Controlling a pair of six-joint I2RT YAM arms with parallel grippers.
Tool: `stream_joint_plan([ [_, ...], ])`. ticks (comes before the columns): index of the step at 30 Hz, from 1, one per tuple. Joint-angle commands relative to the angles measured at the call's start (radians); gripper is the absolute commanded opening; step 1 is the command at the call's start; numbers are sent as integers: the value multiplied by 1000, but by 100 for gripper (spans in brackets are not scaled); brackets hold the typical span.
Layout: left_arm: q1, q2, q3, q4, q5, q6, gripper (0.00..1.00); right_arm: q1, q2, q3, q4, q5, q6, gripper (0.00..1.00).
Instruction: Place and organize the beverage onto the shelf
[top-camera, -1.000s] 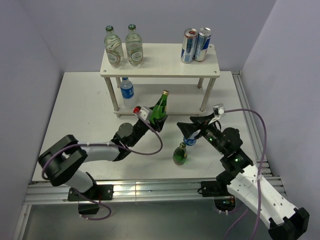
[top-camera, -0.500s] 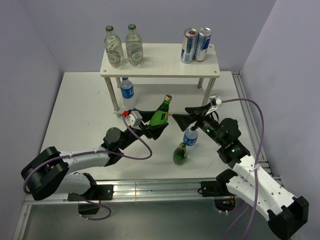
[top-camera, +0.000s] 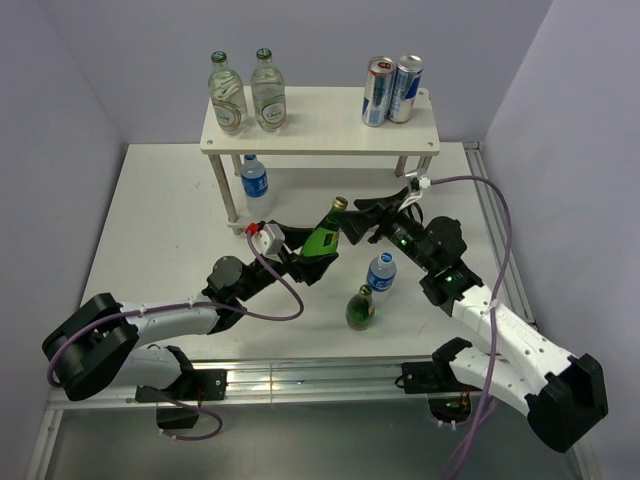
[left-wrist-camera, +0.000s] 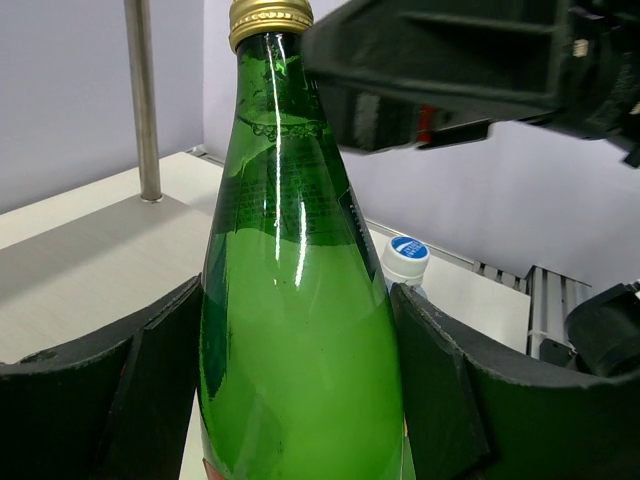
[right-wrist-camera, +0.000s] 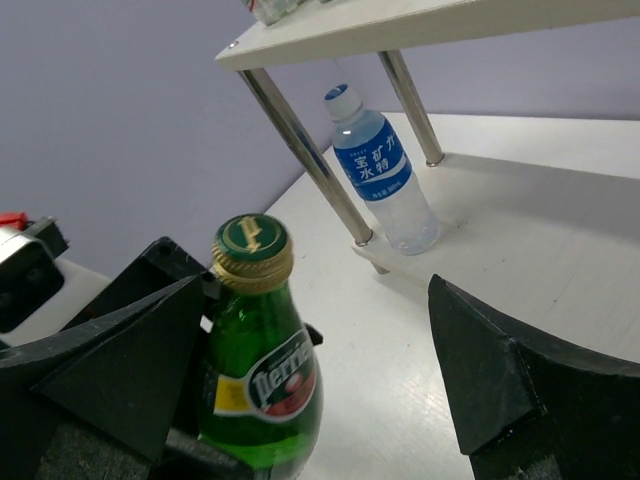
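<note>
My left gripper (top-camera: 318, 246) is shut on a green glass bottle (top-camera: 326, 234) with a gold cap, and holds it tilted in front of the shelf (top-camera: 320, 135). In the left wrist view the green bottle (left-wrist-camera: 300, 300) fills the gap between both fingers (left-wrist-camera: 120, 400). My right gripper (top-camera: 364, 226) stands open just right of the bottle's top. In the right wrist view the green bottle (right-wrist-camera: 262, 385) stands against the left finger (right-wrist-camera: 120, 380), well apart from the right one.
Two clear glass bottles (top-camera: 247, 92) and two cans (top-camera: 392, 90) stand on the shelf's top. A blue-labelled water bottle (top-camera: 255, 181) stands on its lower board. Another water bottle (top-camera: 381, 272) and a small green bottle (top-camera: 360, 308) stand on the table near my right arm.
The left arm rose a little and tipped the green bottle to the right. The right gripper rose off the water bottle and moved up-left to the green bottle's top, still open.
</note>
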Motion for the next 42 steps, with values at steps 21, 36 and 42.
stream_joint_plan([
  [21,0,14,7,422,38,-34,0,7,183,65,174,48,48,0],
  [36,1,63,130,136,-43,24,98,5,171,145,70,172,-54,0],
  [42,1,83,125,136,-57,49,99,5,206,195,47,204,-87,0],
])
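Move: Just below and to the left of the open right hand, the green bottle's middle is about 6 cm left, 2 cm back and 6 cm down; the left hand still grips it at the hand point. From the right hand, the table water bottle stands level and 12 cm right, 20 cm below; the second green bottle is roughly 9 cm back, 5 cm right, equally low. The lower shelf's middle is some 25 cm ahead, 5 cm left and 27 cm below. Reaching forward and left about 3 cm, the right hand closes on the green bottle's neck and cap while the left hand lowers it slightly. Then the left fingers open and rise some 6 cm, coming free of the body. The right keeps its pinch, carrying the bottle down and forward towards the lower shelf, with a slight drift right, wrist tipping down and turning clockwise roughly 10 degrees. ##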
